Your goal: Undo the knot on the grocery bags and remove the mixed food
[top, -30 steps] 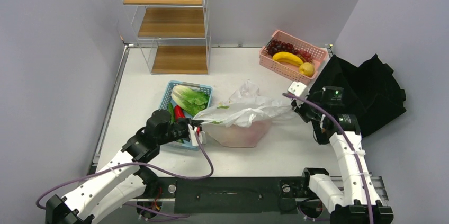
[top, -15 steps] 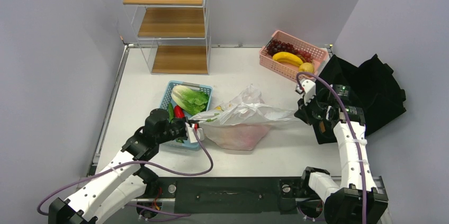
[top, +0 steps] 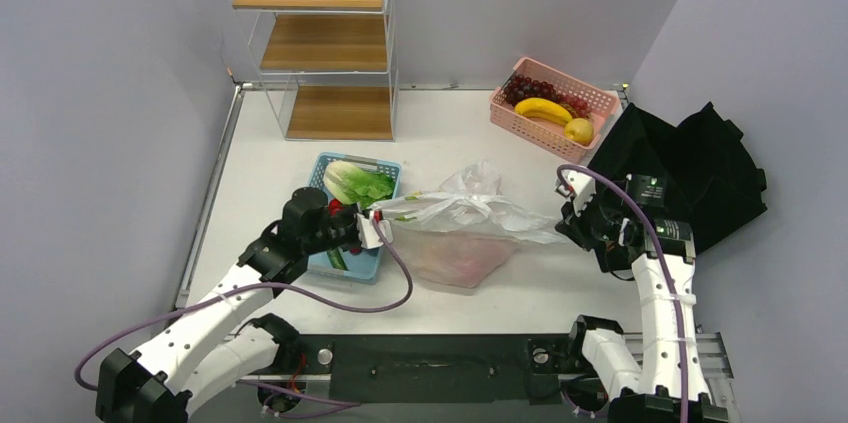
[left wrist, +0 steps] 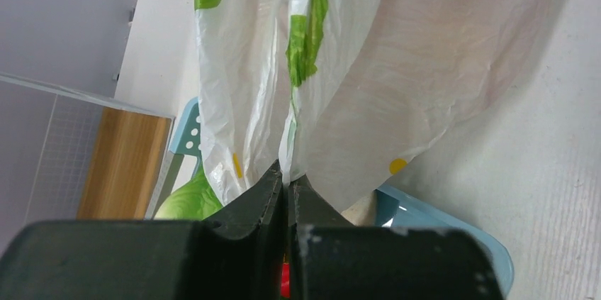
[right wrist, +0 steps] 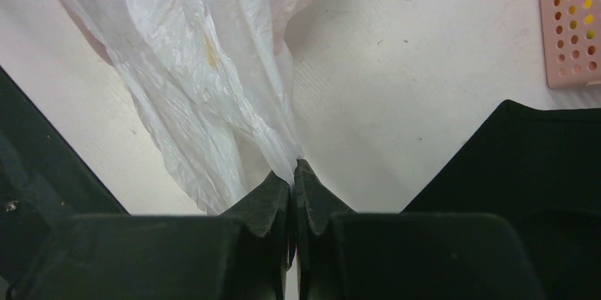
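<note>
The grocery bag (top: 462, 226), thin white plastic with green marks and yellow dots, lies mid-table, pulled out sideways between my two grippers. Reddish shapes of the mixed food (top: 462, 259) show dimly through its lower part; I cannot tell which items they are. My left gripper (top: 378, 226) is shut on the bag's left handle strip, which fans up from the closed jaws (left wrist: 287, 179). My right gripper (top: 563, 228) is shut on the bag's right end, a twisted white fold pinched at the tips (right wrist: 293, 169). In the top view I cannot make out a knot among the bunched plastic on top.
A blue basket (top: 322, 163) with lettuce (top: 355, 183) sits under my left wrist. A pink basket (top: 522, 130) with banana and grapes stands at the back right. The black tote (top: 700, 168) lies beside my right arm. A wire shelf (top: 320, 43) stands at the back.
My left gripper has moved away from me with its handle. My right gripper has swung nearer. The bag is still stretched between them.
</note>
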Controlling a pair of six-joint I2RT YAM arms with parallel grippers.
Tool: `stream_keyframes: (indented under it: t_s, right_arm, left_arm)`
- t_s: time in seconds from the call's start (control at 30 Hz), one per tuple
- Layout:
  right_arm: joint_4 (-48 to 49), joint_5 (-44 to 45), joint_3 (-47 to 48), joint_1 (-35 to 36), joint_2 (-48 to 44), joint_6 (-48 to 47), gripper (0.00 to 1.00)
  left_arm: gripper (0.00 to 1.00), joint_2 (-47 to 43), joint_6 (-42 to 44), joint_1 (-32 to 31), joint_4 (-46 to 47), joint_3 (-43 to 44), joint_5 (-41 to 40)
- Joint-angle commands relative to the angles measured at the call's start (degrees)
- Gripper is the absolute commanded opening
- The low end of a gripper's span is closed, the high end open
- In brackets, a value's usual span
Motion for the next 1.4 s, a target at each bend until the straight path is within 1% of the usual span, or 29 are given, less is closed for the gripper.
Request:
stream_keyframes:
  t_s: [0.0, 0.07, 0.17, 0.2, 0.23, 0.27, 0.3, 0.33, 0.37, 0.4, 0.43, 0.47, 0.5, 0.53, 0.57, 0.63, 0.67, 0.73, 0.77, 0.83, 0.93, 1.03, 1.13, 1.2, 1.27, 1.3, 1.37]
  right_arm:
    - [-3.79, -3.50, -1.21, 1.47, -2.49, -3.93, 0.00]
    - [-5.20, -3.82, -1.48, 2.62, -3.59, -3.94, 0.00]
    - [-4.83, -4.71, -2.70, 5.67, -6.81, -1.25, 0.00]
    - [-3.70, -4.61, -3.06, 7.64, -7.79, 0.48, 0.00]
    - [-0.18, -4.08, -3.88, 8.47, -9.56, 4.94, 0.00]
    - [1.57, -3.77, -4.18, 11.44, -10.84, 7.35, 0.00]
    - [3.72, -3.27, -4.45, 12.66, -11.22, 10.57, 0.00]
    - [4.19, -2.97, -4.33, 14.93, -11.47, 11.59, 0.00]
    - [4.42, -2.22, -3.96, 15.85, -11.40, 11.91, 0.00]
    - [4.23, -1.79, -3.69, 17.62, -10.97, 12.21, 0.00]
    - [3.16, -1.11, -2.97, 18.33, -10.71, 12.31, 0.15]
    - [2.28, -0.92, -2.40, 19.16, -10.21, 12.31, 0.26]
    - [0.60, -0.32, -0.99, 19.37, -9.97, 12.67, 0.45]
    - [0.21, 0.31, -0.10, 19.46, -9.58, 14.91, 0.57]
    - [-0.02, 1.68, 1.98, 19.48, -9.22, 16.03, 0.59]
    - [-0.07, 3.30, 5.87, 19.45, -7.48, 19.66, 0.62]
    - [0.08, 3.72, 8.61, 19.31, -5.55, 21.82, 0.62]
    - [0.19, 2.52, 12.37, 19.17, -1.98, 24.31, 0.63]
    - [0.26, 1.95, 13.44, 19.20, -0.85, 24.64, 0.63]
    - [1.22, 0.93, 15.76, 19.15, 2.38, 24.74, 0.63]
    - [2.88, 0.48, 17.66, 19.14, 7.06, 22.02, 0.61]
    - [3.01, -0.27, 19.46, 19.81, 11.82, 20.20, 0.60]
    - [2.21, -0.83, 21.32, 21.07, 14.04, 19.19, 0.62]
    - [2.27, -0.34, 21.29, 22.68, 14.59, 18.46, 0.65]
    - [2.93, 0.85, 20.65, 24.53, 14.91, 18.16, 0.68]
    - [3.76, 1.48, 20.08, 25.59, 15.29, 18.19, 0.68]
    - [4.90, 1.88, 19.21, 26.78, 15.97, 18.20, 0.68]
  left_arm:
    - [0.00, 3.07, -1.71, 0.23, 2.52, 5.44, 1.89]
    - [0.00, 5.02, -1.92, 0.27, 3.69, 7.00, 1.96]
    - [0.00, 7.97, -3.21, 0.29, 5.10, 9.12, 1.82]
    - [0.00, 9.37, -3.65, 0.28, 5.64, 10.36, 1.79]
    - [0.00, 10.06, -4.82, 0.28, 5.85, 10.98, 1.77]
    - [0.00, 11.26, -5.56, 0.28, 6.22, 12.05, 1.67]
    - [0.00, 11.75, -6.71, 0.28, 6.18, 12.62, 1.82]
    - [0.00, 12.52, -7.03, 0.30, 5.60, 13.69, 2.01]
    - [0.05, 12.78, -7.36, 0.28, 5.13, 14.60, 2.46]
    - [0.14, 13.04, -7.79, 0.28, 4.48, 15.03, 2.42]
    - [0.32, 13.04, -10.01, 0.32, 4.26, 16.06, 1.75]
    - [0.40, 12.90, -11.36, 0.34, 2.86, 16.86, 1.36]
    - [0.55, 12.84, -13.58, 0.62, 1.56, 18.93, 1.53]
    - [0.60, 12.63, -14.42, 0.80, -1.99, 20.10, 2.13]
    - [0.66, 12.44, -16.39, 1.02, -3.68, 22.55, 3.41]
    - [0.71, 11.63, -18.76, 1.06, -8.17, 25.92, 6.01]
    - [0.72, 11.23, -18.90, 1.06, -11.30, 26.93, 7.44]
    - [0.73, 11.54, -18.85, 0.99, -15.46, 30.50, 12.82]
    - [0.73, 12.02, -19.19, 0.92, -16.70, 32.97, 14.10]
    - [0.73, 16.01, -19.18, 0.53, -20.33, 36.65, 16.47]
    - [0.73, 20.86, -18.57, -0.83, -20.81, 40.76, 18.08]
    - [0.74, 25.95, -16.34, -3.63, -21.82, 44.97, 17.96]
    - [0.76, 29.50, -12.36, -8.42, -24.97, 48.72, 17.20]
    - [0.77, 31.35, -11.15, -10.61, -25.85, 49.28, 16.59]
    - [0.77, 32.19, -11.39, -12.07, -23.18, 48.24, 15.21]
    - [0.77, 32.61, -11.39, -12.45, -21.12, 47.89, 14.86]
    - [0.68, 33.38, -10.23, -13.21, -20.13, 47.71, 14.70]
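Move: My left hand grips one handle of the grocery bag. The gathered knot of plastic lies about 20 cm to its right, nearly level with it; the bag's filled body is some 18 cm right, 8 cm back and 12 cm below. The blue basket is about 8 cm to its left, a good 14 cm down. My right hand has the other handle: the knot is about 18 cm left and 4 cm forward of it, the black bag some 25 cm right and 9 cm ahead. I ease both hands inward with the handles still pinched, then open both grippers and let go. My left hand rises about 15 cm, swings right over the bag and sinks some 5 cm, tipping down and turning clockwise roughly 30 degrees in all; my right first drew back and left about 9 cm, then climbs and goes forward and a little left, sinking slightly at the end. Both stay open, closing in above the knot. ##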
